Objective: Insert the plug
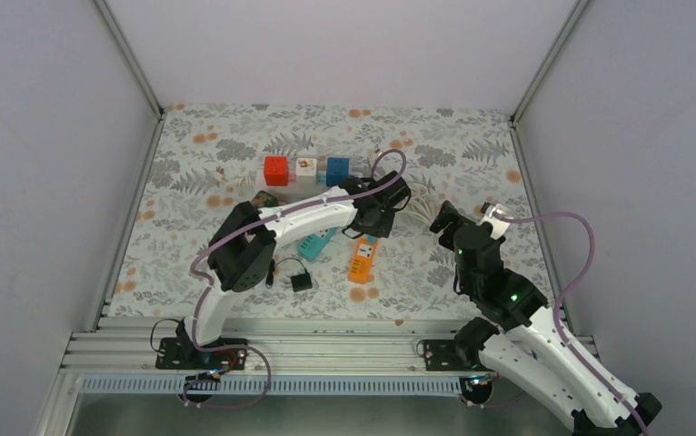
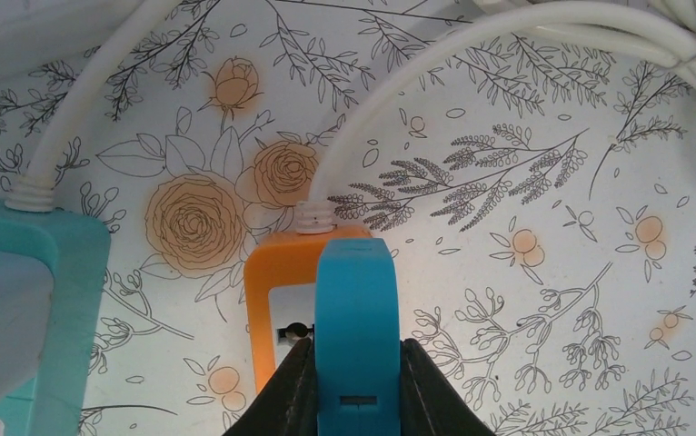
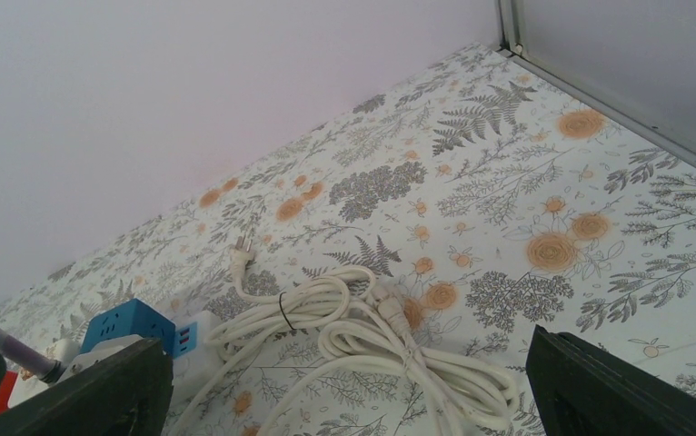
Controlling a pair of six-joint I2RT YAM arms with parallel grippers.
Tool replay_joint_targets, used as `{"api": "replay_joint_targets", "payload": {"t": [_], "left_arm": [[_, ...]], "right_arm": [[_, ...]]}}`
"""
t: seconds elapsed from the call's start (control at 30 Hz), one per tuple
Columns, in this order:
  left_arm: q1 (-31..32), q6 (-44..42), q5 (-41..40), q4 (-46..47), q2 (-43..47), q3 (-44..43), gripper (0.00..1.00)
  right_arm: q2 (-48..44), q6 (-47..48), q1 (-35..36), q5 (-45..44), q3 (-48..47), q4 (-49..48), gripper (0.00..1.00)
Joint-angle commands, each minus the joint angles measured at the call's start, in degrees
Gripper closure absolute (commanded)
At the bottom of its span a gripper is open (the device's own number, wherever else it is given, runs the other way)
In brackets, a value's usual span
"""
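Note:
In the left wrist view my left gripper (image 2: pixel 357 368) is shut on a blue plug (image 2: pixel 357 309), with a black finger pressed on each side of it. The plug hangs just above the white socket face of an orange power strip (image 2: pixel 272 282), and one socket hole shows to its left. From above, the left gripper (image 1: pixel 376 213) sits at the far end of the orange strip (image 1: pixel 362 258). My right gripper (image 1: pixel 444 218) stands open to the right. Its fingers (image 3: pixel 81 391) frame a coil of white cable (image 3: pixel 362 331) with nothing between them.
A teal power strip (image 1: pixel 317 243) lies left of the orange one. Red (image 1: pixel 276 170), white (image 1: pixel 305 167) and blue (image 1: pixel 337 170) socket cubes stand in a row behind. A black adapter (image 1: pixel 301 281) rests near the front. A white plug (image 3: pixel 243 250) ends the cable coil.

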State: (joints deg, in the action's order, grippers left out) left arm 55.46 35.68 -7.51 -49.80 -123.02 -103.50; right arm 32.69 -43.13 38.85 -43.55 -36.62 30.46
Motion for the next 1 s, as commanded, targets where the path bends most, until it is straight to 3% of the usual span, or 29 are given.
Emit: {"api": "replay_joint_targets", "payload": {"t": [0.0, 0.37, 0.7, 0.83, 0.97], "left_arm": [[0.16, 4.76, 4.28, 0.32, -3.52, 4.50, 0.98], [0.51, 8.43, 2.07, -3.78, -5.57, -0.54, 0.97], [0.52, 5.54, 1.18, -2.89, 0.61, -5.72, 0.59], [0.12, 4.49, -2.13, 1.18, 8.18, -1.03, 0.48], [-2.50, 4.18, -9.18, 6.49, 19.27, 10.11, 0.45]], "right_arm": [[0.07, -0.63, -0.43, -1.77, 0.44, -1.25, 0.00], [0.01, -0.57, -0.44, -1.37, 0.25, -1.10, 0.00], [2.44, 1.22, -0.44, 0.79, -2.96, 1.02, 0.00], [3.14, 5.66, -0.44, 8.83, -3.01, -3.04, 0.00], [7.07, 9.47, -0.37, 17.41, -2.92, -7.34, 0.01]]}}
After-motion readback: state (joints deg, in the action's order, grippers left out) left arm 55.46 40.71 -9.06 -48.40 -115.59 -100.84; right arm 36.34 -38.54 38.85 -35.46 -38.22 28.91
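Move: The blue plug is already between the left fingers, its middle about 1 cm below the hand point, over the orange strip, whose middle lies some 5 cm back and 2 cm to the left. The teal strip is about 12 cm to the left and level, the blue adapter some 15 cm ahead and 8 cm left, and the coiled cords roughly 8 cm ahead and 9 cm right. From the right hand the plug is about 6 cm ahead, 20 cm left and 17 cm below. The left hand first stays down at the orange strip with its fingers still shut on the blue plug, turning only about 5 degrees counter-clockwise with a slight drift to the right, then opens its fingers to roughly half, lets go of the plug and rises about 5 cm straight off it. Towards the end the right hand, wide open and holding nothing, sets off some 3 cm to its left towards the strips, swinging nearly 10 degrees counter-clockwise. ##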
